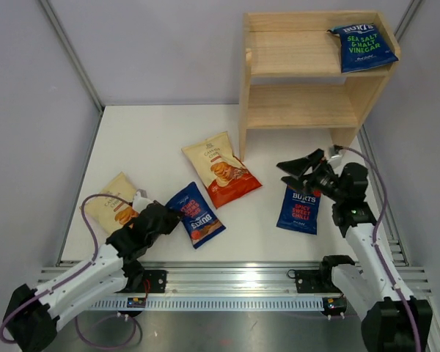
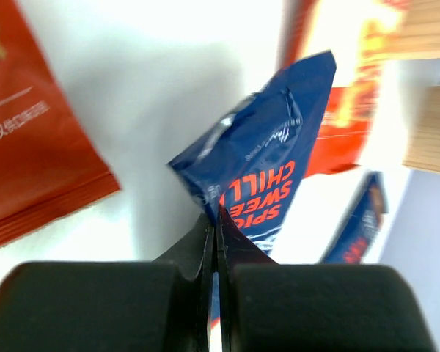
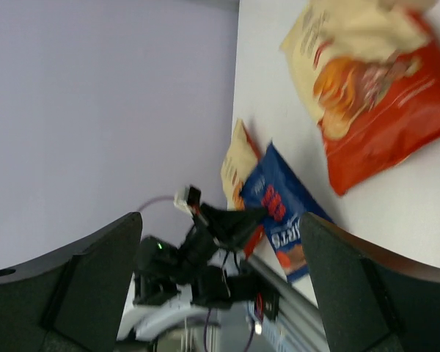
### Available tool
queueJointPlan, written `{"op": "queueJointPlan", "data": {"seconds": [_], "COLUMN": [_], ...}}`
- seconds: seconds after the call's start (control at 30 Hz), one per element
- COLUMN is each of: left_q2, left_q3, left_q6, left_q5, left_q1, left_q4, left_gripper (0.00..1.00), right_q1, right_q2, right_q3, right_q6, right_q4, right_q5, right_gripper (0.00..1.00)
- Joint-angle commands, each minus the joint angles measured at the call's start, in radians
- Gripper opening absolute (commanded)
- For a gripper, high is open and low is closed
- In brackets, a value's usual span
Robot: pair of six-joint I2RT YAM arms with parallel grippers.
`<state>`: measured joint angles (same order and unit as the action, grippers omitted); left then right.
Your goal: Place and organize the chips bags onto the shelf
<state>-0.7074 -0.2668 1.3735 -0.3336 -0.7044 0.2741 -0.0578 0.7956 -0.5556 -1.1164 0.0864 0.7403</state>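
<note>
The wooden shelf (image 1: 301,81) stands at the back right, with one blue Burts bag (image 1: 363,48) on its top tier. My left gripper (image 1: 176,213) is shut on the edge of a blue Burts bag (image 1: 198,216); the left wrist view shows the jaws (image 2: 217,214) pinching that bag (image 2: 268,169), which tilts up off the table. My right gripper (image 1: 301,167) is open and empty, high above a third blue bag (image 1: 299,209). One cream and orange bag (image 1: 221,170) lies mid-table. Another cream and orange bag (image 1: 116,204) lies at the left, beside my left arm.
The right wrist view looks between its open fingers (image 3: 95,279) at the left gripper (image 3: 227,224), the held blue bag (image 3: 282,205) and the central cream bag (image 3: 374,88). Grey walls close in the table on both sides. A metal rail (image 1: 235,282) runs along the near edge.
</note>
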Motion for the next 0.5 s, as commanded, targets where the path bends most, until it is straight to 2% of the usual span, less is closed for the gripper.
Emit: {"op": "queueJointPlan", "data": {"seconds": [0.0,0.13,0.23,0.47], "left_q2": [0.132,0.233,0.270,0.296], "left_q3": [-0.021,-0.038,-0.060,-0.123], "left_q6": [-0.057,-0.056,-0.048,-0.013], "left_q5": [-0.096,-0.110,-0.107,-0.093], "left_q1": [-0.003,-0.003,-0.003,-0.003], "left_q4": [0.046,0.079,0.091,0.053], "left_gripper": [0.00,0.00,0.00,0.00], "right_q1": [0.238,0.389,0.472,0.630], "right_q2": [0.048,0.097,0.123,0.221], "right_q3": [0.031,0.098,0.112,0.163], "right_q6": [0.027,-0.048,-0.059,-0.069], "right_q4": [0.107,0.275,0.331,0.505], "right_q5": [-0.097,-0.252,-0.317,-0.384], "right_gripper": [0.96,0.92,0.92,0.92]}}
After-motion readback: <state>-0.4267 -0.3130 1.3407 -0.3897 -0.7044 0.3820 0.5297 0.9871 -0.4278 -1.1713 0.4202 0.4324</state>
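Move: The left gripper holds one edge of the blue spicy sweet chilli bag. From this hand the open right gripper is about 34 cm to the right, 6 cm ahead and 19 cm higher. From the right hand the held bag lies some 29 cm left, 7 cm back and 21 cm below. The big beige-red bag is 22 cm left of the right hand, 9 cm ahead and 24 cm below; another blue bag lies 4 cm back, 2 cm right and 25 cm down. Leftwards, quickly, the right hand sweeps about 13 cm towards the blue bag in the left gripper, also sinking some 5 cm and drawing back a little, its wrist turning roughly 15 degrees counter-clockwise and its fingers staying wide open. Meanwhile the left hand, fingers still shut on the bag's edge, rises about 6 cm and tips its fingertips up some 10 degrees. ##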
